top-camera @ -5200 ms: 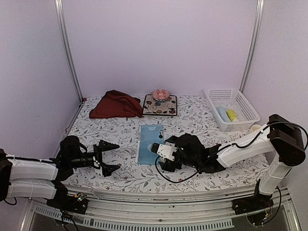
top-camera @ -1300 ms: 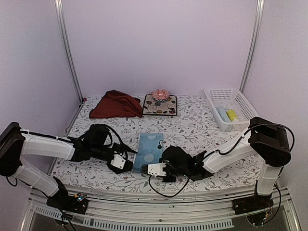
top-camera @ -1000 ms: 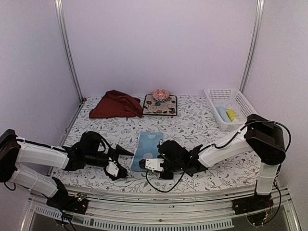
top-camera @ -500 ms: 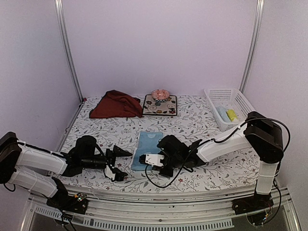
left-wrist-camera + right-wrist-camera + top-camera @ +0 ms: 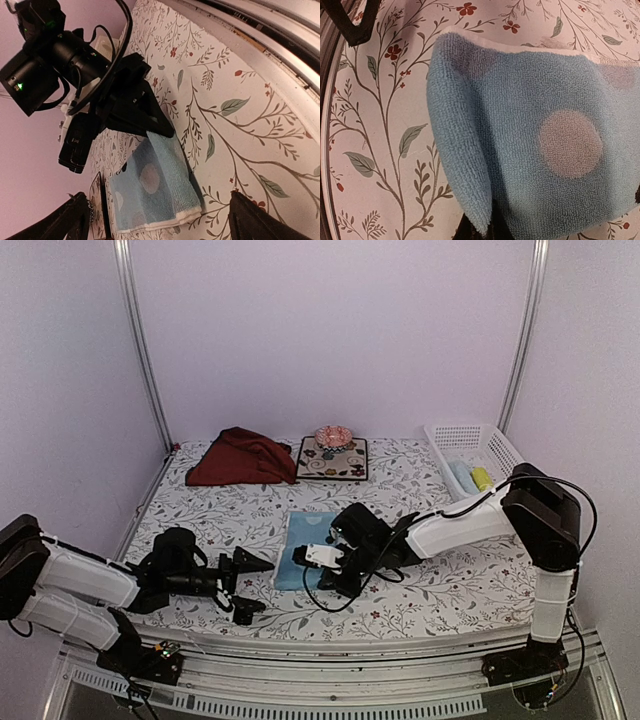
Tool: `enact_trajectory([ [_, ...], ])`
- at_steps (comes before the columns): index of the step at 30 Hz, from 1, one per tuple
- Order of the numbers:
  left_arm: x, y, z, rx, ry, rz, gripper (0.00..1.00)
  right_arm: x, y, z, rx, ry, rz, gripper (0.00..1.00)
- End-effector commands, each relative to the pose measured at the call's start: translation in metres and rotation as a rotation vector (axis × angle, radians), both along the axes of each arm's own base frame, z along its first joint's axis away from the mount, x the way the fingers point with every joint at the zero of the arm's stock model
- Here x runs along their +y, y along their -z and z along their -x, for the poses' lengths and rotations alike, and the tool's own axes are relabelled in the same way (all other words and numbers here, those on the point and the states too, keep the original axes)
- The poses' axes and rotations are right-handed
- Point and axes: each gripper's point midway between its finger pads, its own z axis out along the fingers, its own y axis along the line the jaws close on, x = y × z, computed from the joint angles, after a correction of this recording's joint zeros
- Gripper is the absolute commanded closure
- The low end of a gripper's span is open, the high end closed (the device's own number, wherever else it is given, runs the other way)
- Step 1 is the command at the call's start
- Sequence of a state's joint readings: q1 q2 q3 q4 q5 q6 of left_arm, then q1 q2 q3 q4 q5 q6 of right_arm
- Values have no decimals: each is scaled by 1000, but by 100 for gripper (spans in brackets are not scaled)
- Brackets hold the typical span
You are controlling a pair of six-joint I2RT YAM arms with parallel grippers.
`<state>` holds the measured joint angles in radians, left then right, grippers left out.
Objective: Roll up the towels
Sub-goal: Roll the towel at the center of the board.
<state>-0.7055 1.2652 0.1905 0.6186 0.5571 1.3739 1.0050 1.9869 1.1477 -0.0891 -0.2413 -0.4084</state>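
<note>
A light blue towel [image 5: 306,528] with pale dots lies mid-table; its near edge is pinched and slightly raised. My right gripper [image 5: 302,557] is shut on that raised edge, and in the right wrist view the blue towel [image 5: 545,150] hangs from the dark fingers [image 5: 479,233] at the bottom. My left gripper [image 5: 254,585] stands open to the left of the towel, low over the table, holding nothing. The left wrist view shows the blue towel [image 5: 150,187] under the right gripper's black body [image 5: 132,107]. A dark red towel [image 5: 240,457] lies crumpled at the back left.
A white basket [image 5: 497,452] at the back right holds a small yellow towel [image 5: 482,478] and a pale blue towel [image 5: 462,475]. A dark floral mat [image 5: 312,466] with a pink object [image 5: 331,436] on it sits at the back centre. The table's metal front rail [image 5: 280,30] runs close by.
My right gripper has come down and shut on the blue towel's near edge. The open left gripper has drawn back toward the left and the front edge.
</note>
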Motion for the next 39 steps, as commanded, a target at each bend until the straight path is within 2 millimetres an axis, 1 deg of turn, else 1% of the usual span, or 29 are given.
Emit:
enact_trajectory([
  [1,1,1,2,-65,29,11,4,-8,12,6,156,16,16,97],
  [4,1,2,5,-104,39,11,5,-8,9,9,233,14,-8,97],
  [8,-2,5,3,-147,39,1,10,-9,5,11,296,19,-27,97],
  [10,-6,3,0,-165,25,7,13,-13,9,12,345,30,-25,97],
  [13,-11,2,-5,-171,7,20,14,-20,13,5,407,77,-29,97],
  [15,-13,3,-5,-181,10,23,15,-15,8,-3,423,91,-43,97],
  [19,-17,2,3,-229,51,39,17,-13,6,-8,460,108,-49,97],
  [20,-18,3,4,-246,61,37,18,-12,4,-9,471,109,-56,97],
  [23,-23,3,2,-292,80,27,28,-12,1,-16,499,135,-62,97],
  [24,-24,5,0,-297,82,14,31,-12,0,-18,504,141,-61,97],
  [26,-25,15,-4,-334,100,-50,40,-13,1,-20,523,156,-55,97],
  [27,-26,16,-7,-349,101,-64,42,-13,1,-21,529,159,-52,97],
  [29,-31,14,-14,-360,90,-69,42,-12,0,-22,537,162,-42,97],
  [33,-37,12,-30,-371,60,-98,39,-8,-4,-27,539,163,-29,97],
  [35,-38,17,-36,-381,55,-139,38,-7,-5,-29,535,161,-25,96],
  [39,-34,32,-37,-417,81,-210,38,-4,-7,-30,541,153,-24,96],
])
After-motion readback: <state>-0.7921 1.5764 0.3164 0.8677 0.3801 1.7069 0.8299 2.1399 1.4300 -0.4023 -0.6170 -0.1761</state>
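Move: The blue towel's near edge is already rolled and held shut in the right fingers; the flat stretch it is to be rolled onto centres about 11 cm ahead of this hand and 3 cm to its left. The chopping board lies some 40 cm ahead, straight on, and the red towel about 40 cm ahead and 22 cm left. From the open left hand, the roll's left end is roughly 4 cm ahead, 3 cm right and 6 cm below. The towel's near edge is rolled farther forward over the flat part: the right hand keeps its pinch and twists its top forward some 30 degrees, travelling about 3 cm forward and lifting slightly at the end. The left hand first sinks, then swings right and forward towards the roll's left end, rolling its top back and narrowing its wide-open fingers by about a third; contact there can't be seen. ##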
